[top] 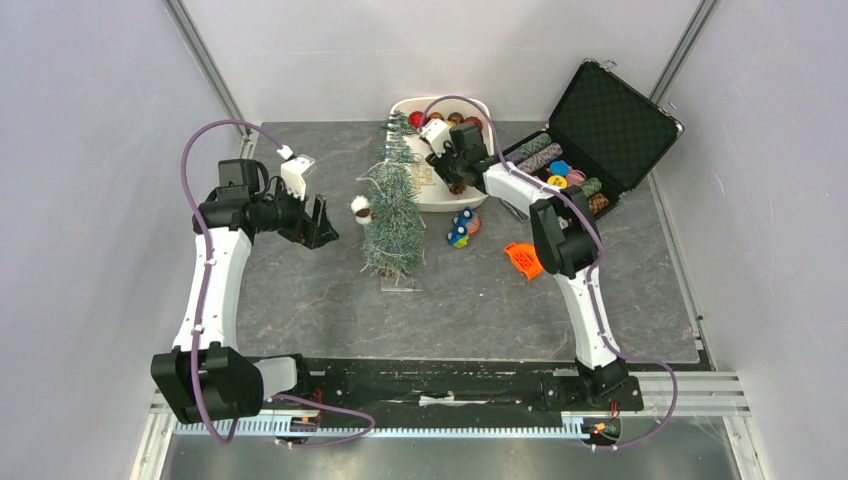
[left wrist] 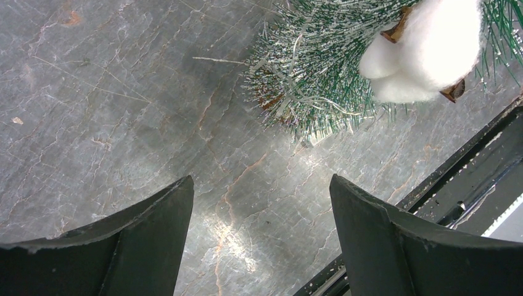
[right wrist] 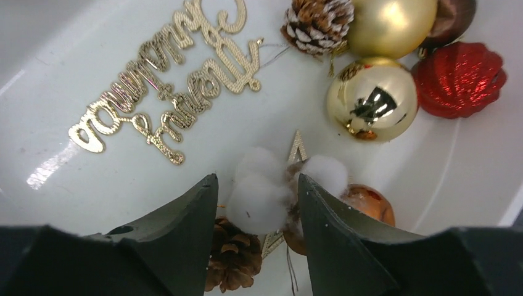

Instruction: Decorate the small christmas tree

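Observation:
The small christmas tree point(top: 392, 215) stands mid-table on a clear base, with a white cotton ornament point(top: 361, 208) on its left side. My left gripper point(top: 325, 225) hovers open just left of it. In the left wrist view the frosted branches point(left wrist: 308, 61) and the cotton ornament point(left wrist: 425, 49) lie beyond my empty left gripper point(left wrist: 260, 182). My right gripper point(top: 450, 170) reaches into the white tray point(top: 440, 205). Its jaws stand open around a cotton boll ornament point(right wrist: 259, 197), the right finger point(right wrist: 333, 228) touching it, a thin gap on the left.
In the tray point(right wrist: 74, 185) lie a gold script sign point(right wrist: 166, 80), gold balls point(right wrist: 372, 106), a red ornament point(right wrist: 459, 80), pine cones point(right wrist: 234, 259) and a copper ball point(right wrist: 370, 203). An open black case point(top: 610, 120), an orange piece point(top: 524, 260) and colourful ornaments point(top: 462, 228) sit right of the tree.

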`<action>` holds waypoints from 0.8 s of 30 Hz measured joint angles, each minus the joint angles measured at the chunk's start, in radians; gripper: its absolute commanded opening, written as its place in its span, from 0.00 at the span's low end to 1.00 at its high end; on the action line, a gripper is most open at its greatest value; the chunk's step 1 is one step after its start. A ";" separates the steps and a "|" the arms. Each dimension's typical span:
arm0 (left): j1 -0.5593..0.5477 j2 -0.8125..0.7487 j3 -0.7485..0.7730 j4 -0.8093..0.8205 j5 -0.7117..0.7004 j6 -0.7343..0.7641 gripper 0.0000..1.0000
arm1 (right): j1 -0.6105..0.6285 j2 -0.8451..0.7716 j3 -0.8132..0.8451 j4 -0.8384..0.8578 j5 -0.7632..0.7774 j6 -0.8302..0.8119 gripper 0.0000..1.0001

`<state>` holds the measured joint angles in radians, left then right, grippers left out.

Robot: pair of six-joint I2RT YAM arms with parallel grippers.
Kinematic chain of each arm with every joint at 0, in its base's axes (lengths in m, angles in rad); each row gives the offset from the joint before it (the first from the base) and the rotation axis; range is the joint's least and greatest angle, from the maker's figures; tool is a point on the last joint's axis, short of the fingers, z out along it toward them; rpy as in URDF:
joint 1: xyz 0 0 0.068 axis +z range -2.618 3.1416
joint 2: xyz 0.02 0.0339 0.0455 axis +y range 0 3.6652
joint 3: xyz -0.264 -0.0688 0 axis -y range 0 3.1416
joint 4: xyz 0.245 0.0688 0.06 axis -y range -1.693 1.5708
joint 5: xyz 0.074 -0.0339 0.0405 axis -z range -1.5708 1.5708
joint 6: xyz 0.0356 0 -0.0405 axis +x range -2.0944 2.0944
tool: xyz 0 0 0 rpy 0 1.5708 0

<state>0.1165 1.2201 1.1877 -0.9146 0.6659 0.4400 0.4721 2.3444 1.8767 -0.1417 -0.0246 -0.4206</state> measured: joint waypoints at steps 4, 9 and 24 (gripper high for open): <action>0.000 0.000 0.000 0.000 0.001 0.000 0.87 | 0.000 0.039 0.010 -0.012 0.024 -0.021 0.45; 0.000 0.000 0.000 -0.004 0.011 0.000 0.87 | 0.000 0.059 0.019 -0.013 0.035 -0.035 0.20; 0.000 0.000 0.001 -0.035 0.018 0.006 0.87 | -0.006 -0.337 -0.321 0.125 -0.024 0.121 0.00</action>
<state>0.1165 1.2201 1.1889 -0.9501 0.6838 0.4465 0.4664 2.0075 1.5558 -0.0170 -0.0486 -0.2996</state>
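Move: The cotton flower lies on the tray floor some 3 cm below my half-open right fingertips, about 1 cm ahead and 1 cm to the right. From that hand the gold ball sits 6 cm ahead and 1 cm right, the copper ball 5 cm ahead and 5 cm right, the pine cone 3 cm back and 2 cm right. From my left hand the cotton flower is roughly 26 cm ahead, 26 cm right and 17 cm down. I sink my right hand about 3 cm onto the cotton flower and hold it low while I shut the fingers from half open to fully closed. Then, fingers still shut, I draw it up fast, some 11 cm off the low point, and about 5 cm back towards me, with the wrist rolling slightly left side up. ##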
